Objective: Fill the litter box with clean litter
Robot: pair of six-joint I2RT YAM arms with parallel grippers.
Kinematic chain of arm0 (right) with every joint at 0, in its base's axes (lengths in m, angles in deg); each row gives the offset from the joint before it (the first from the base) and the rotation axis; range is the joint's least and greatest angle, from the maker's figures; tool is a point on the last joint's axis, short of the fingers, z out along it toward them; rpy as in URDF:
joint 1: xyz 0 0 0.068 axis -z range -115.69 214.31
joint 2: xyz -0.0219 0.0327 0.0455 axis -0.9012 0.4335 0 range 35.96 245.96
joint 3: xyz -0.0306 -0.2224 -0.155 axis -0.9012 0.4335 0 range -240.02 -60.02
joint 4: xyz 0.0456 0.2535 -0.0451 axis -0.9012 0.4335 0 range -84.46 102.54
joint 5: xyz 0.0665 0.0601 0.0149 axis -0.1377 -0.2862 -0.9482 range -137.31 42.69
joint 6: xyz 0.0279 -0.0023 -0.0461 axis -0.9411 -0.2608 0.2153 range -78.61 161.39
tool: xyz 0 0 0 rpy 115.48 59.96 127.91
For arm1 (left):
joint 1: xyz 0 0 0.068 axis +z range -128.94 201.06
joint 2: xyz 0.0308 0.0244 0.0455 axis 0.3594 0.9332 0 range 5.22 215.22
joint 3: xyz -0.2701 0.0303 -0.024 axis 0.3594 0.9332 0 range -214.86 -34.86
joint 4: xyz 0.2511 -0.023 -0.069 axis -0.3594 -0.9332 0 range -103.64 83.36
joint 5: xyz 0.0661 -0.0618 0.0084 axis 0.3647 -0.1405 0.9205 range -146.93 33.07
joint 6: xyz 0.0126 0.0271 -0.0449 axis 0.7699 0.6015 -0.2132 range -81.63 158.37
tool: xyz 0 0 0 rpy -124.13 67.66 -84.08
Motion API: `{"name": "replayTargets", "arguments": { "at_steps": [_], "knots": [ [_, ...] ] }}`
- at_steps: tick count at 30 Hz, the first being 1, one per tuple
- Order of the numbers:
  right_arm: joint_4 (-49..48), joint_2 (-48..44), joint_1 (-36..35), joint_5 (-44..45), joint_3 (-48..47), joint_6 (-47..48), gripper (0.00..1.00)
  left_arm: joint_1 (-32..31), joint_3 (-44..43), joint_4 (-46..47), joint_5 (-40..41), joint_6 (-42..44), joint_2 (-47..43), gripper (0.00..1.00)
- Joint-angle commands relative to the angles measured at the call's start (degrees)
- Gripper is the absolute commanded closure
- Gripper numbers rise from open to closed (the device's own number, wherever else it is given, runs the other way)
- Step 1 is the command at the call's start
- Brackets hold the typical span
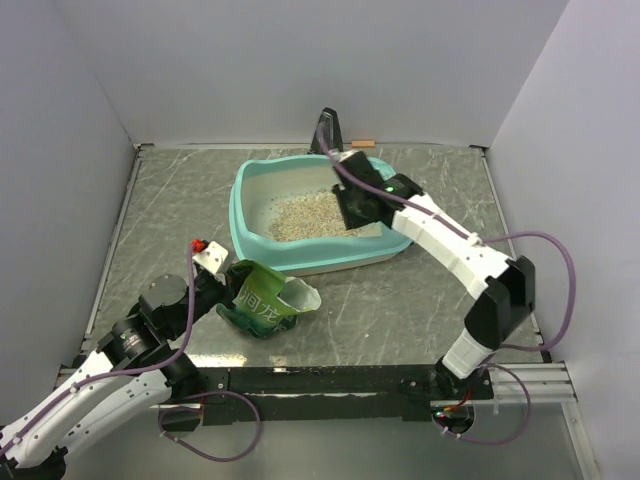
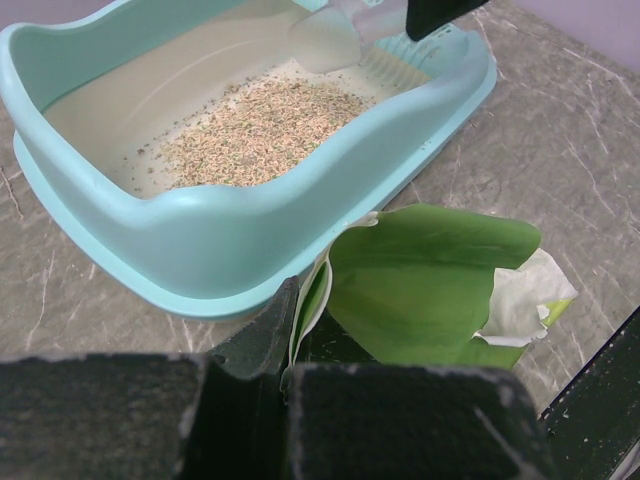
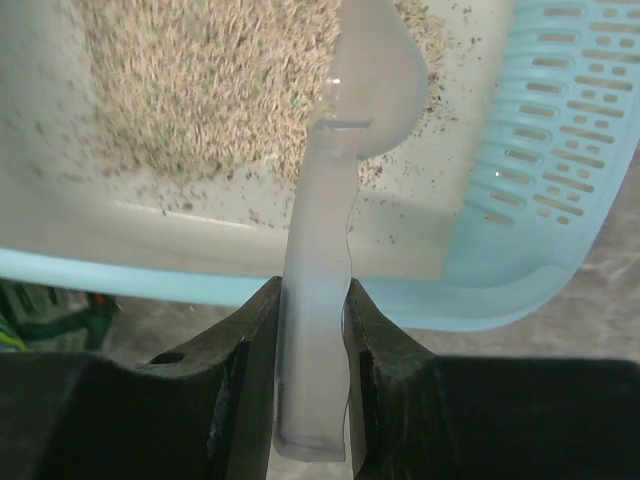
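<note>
The teal litter box stands at the table's middle back, with a slotted sieve grid at its right end. A heap of beige litter lies inside it, also seen in the left wrist view and the right wrist view. My right gripper is shut on the handle of a translucent white scoop, whose bowl hangs over the litter. My left gripper is shut on the edge of the green bag, which stands just in front of the box.
A dark upright object and a small orange item sit at the back wall behind the box. White walls enclose the table on three sides. The bag's open mouth shows a white lining.
</note>
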Motion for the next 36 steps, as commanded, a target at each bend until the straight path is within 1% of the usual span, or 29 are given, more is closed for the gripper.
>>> {"name": "replayTargets", "arguments": {
  "at_steps": [1, 3, 6, 10, 12, 14, 15, 16, 17, 18, 21, 23, 25, 27, 29, 30, 31, 35, 36],
  "knots": [
    [7.63, 3.62, -4.11, 11.99, -6.66, 6.59, 1.0, 0.14, -0.83, 1.56, -0.26, -0.7, -0.41, 0.99],
    [5.62, 2.22, -4.21, 12.53, -5.61, 5.71, 1.0, 0.14, -0.74, 1.48, 0.18, -0.79, -0.49, 0.99],
    [1.31, -3.4, -4.12, 13.23, -2.53, 5.97, 1.0, 0.14, -0.65, 1.56, 0.53, -0.79, -0.85, 0.99],
    [1.73, -9.98, -2.1, 18.41, -0.77, 3.7, 1.0, 0.14, -0.74, 1.56, 0.36, -0.79, -0.41, 0.99],
    [0.87, -14.11, 1.31, 18.69, 2.82, 1.94, 1.0, 0.14, -0.83, 1.48, 0.53, -0.88, -0.32, 0.99],
    [-0.46, -17.2, 4.39, 16.94, 7.46, -0.42, 1.0, 0.14, -0.74, 1.48, 0.71, -1.05, -0.58, 0.99],
    [-0.89, -20.34, 5.63, 16.49, 9.23, -1.22, 1.0, 0.14, -0.74, 1.56, 0.8, -0.88, -0.76, 0.99],
    [-2.12, -21.85, 8.16, 16.31, 10.9, -1.93, 1.0, 0.14, -0.65, 1.56, 0.71, -0.79, -0.85, 0.99],
    [-2.74, -23.35, 9.06, 16.22, 14.49, -2.72, 1.0, 0.14, -0.57, 1.56, 0.8, -0.87, -0.85, 0.99],
    [-3.44, -26.15, 10.02, 16.4, 16.26, -3.07, 1.0, 0.14, -0.65, 1.56, 0.8, -0.7, -0.85, 0.99],
    [-5.73, -29.94, 13.28, 16.4, 22.77, -4.39, 1.0, 0.14, -0.65, 1.56, 1.06, -0.79, -0.5, 0.99],
    [-6.78, -31.01, 15.82, 16.31, 26.36, -5.97, 1.0, 0.14, -0.65, 1.48, 0.89, -0.87, -0.41, 0.99],
    [-8.01, -32.15, 17.76, 14.38, 30.4, -6.59, 1.0, 0.14, -0.56, 1.48, 0.97, -0.79, -0.32, 0.99],
    [-10.82, -32.85, 21.27, 12.1, 33.67, -7.64, 1.0, 0.14, -0.65, 1.39, 1.24, -0.87, -0.41, 0.99],
    [-13.19, -32.94, 23.73, 8.24, 38.94, -8.44, 1.0, 0.14, -0.65, 1.39, 1.41, -0.88, -0.5, 0.99],
    [-15.12, -32.33, 26.27, 7.09, 40.44, -8.7, 1.0, 0.14, -0.65, 1.21, 1.59, -0.96, -0.67, 0.99],
    [-15.83, -31.81, 27.25, 5.08, 42.89, -9.57, 1.0, 0.05, -0.57, 1.3, 1.59, -0.88, -0.67, 0.99],
    [-19.44, -28.29, 31.21, 0.23, 45.28, -10.99, 1.0, 0.14, -0.65, 1.3, 1.5, -0.79, -0.67, 0.99],
    [-19.79, -26.2, 32.61, -0.47, 45.46, -11.07, 1.0, 0.05, -0.65, 1.3, 1.42, -0.87, -0.5, 0.99]
  ]
}}
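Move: Above the near right part of the litter box, the right hand holds the scoop; the bare table it is taken to lies some 24 cm to the right, 4 cm back and 20 cm below. The litter box's middle is about 8 cm ahead, 9 cm left and 14 cm down; the green bag sits roughly 17 cm back, 22 cm left and 10 cm lower. From the left hand, that bare table is about 50 cm right, 10 cm ahead and 24 cm down. Carrying the already emptied scoop away from the litter, the right hand gives a small leftward nudge, then sweeps some 22 cm right and 7 cm back, first arching up about 6 cm over the box's right side, then dropping quickly towards the bare table. The wrist swings about 40 degrees clockwise, fingers keeping their grip on the handle; the left hand stays still, pinching the bag's rim. ##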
